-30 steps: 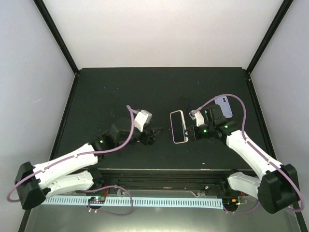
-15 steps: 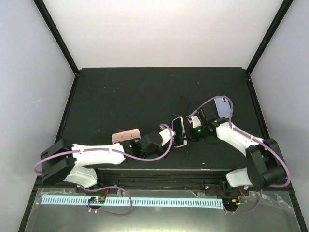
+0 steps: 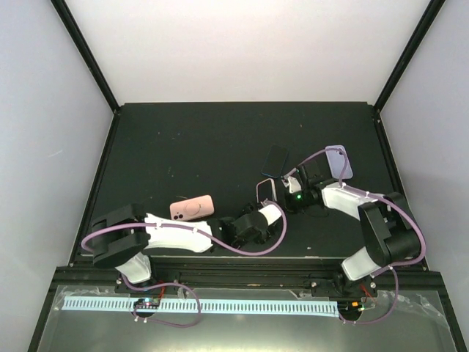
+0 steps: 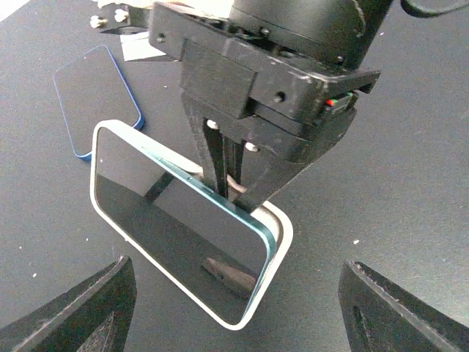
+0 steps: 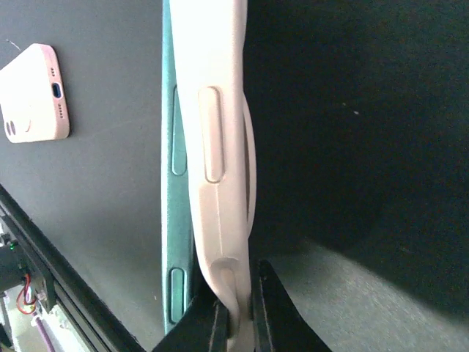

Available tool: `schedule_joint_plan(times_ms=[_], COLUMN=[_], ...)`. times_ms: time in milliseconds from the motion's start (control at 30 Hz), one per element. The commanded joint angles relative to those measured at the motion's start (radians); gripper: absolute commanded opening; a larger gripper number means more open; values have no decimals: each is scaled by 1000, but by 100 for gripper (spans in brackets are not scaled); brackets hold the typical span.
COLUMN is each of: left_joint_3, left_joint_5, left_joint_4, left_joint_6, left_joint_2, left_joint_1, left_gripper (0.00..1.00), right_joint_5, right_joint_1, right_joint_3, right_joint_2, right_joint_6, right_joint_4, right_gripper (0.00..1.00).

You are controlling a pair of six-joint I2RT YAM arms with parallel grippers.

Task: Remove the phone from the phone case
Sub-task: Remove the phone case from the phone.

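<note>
The phone (image 4: 176,213), with a dark screen and a teal frame, sits in a white case (image 4: 283,233) and stands up on one long edge. My right gripper (image 5: 236,317) is shut on the case's rim (image 5: 220,147), and the phone's teal side (image 5: 173,220) stands slightly apart from the case there. In the top view the case (image 3: 267,192) is right of centre with my right gripper (image 3: 286,195) beside it. My left gripper (image 4: 238,308) is wide open and empty, just in front of the phone and not touching it; in the top view it (image 3: 258,217) is below the case.
A pink phone case (image 3: 193,207) lies flat to the left, also in the right wrist view (image 5: 33,95). A blue-rimmed phone (image 3: 276,159) lies behind the held one, also in the left wrist view (image 4: 95,95). A lilac phone (image 3: 339,161) lies at the right.
My left arm has swung right and toward the front edge, uncovering the pink case. My right gripper has lowered the cased phone toward the table.
</note>
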Motion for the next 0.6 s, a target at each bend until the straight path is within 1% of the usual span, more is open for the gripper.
schedule_joint_plan(times_ms=[0, 133, 233, 400, 500, 567], left_joint_3=[52, 82, 124, 173, 184, 201], left_joint_5=[-73, -84, -88, -148, -157, -175], left_joint_4=[35, 32, 20, -32, -54, -89], left_joint_6=[68, 79, 88, 98, 91, 80], left_joint_2=[51, 92, 125, 171, 178, 181], left_joint_1=[-9, -9, -6, -4, 0, 1], left_gripper=[76, 73, 68, 64, 58, 56], right_joint_5=[-62, -83, -103, -109, -111, -123], right_joint_1=[3, 3, 0, -17, -28, -37], right_joint_3=[47, 49, 49, 48, 42, 40], right_joint_2=[31, 30, 16, -14, -19, -15], right_joint_6=[-19, -16, -32, -33, -31, -31], right_joint_4=[22, 12, -2, -6, -3, -4], right_gripper=[1, 1, 1, 1, 1, 1])
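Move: The phone, half peeled from its beige case, stands tilted with its middle about 6 cm ahead of the open left hand, 2 cm to its right and 6 cm lower. On the table, roughly 10 cm below that hand, the dark bare phone lies some 15 cm ahead and 3 cm right, the pink phone about 23 cm left and 3 cm ahead. From the right hand, already pinching the case's rim, the phone's middle is about 4 cm left and 2 cm ahead. The phone in its loosened case is held by the right hand, which keeps its pinch on the rim and barely shifts, while the left hand closes in on the phone's near end. The left hand goes forward and to its right, about 2.5 cm each way, dipping slightly before coming partly back up; its wrist turns some 5 to 10 degrees and its wide-open fingers narrow partway, with no touch plainly visible. ##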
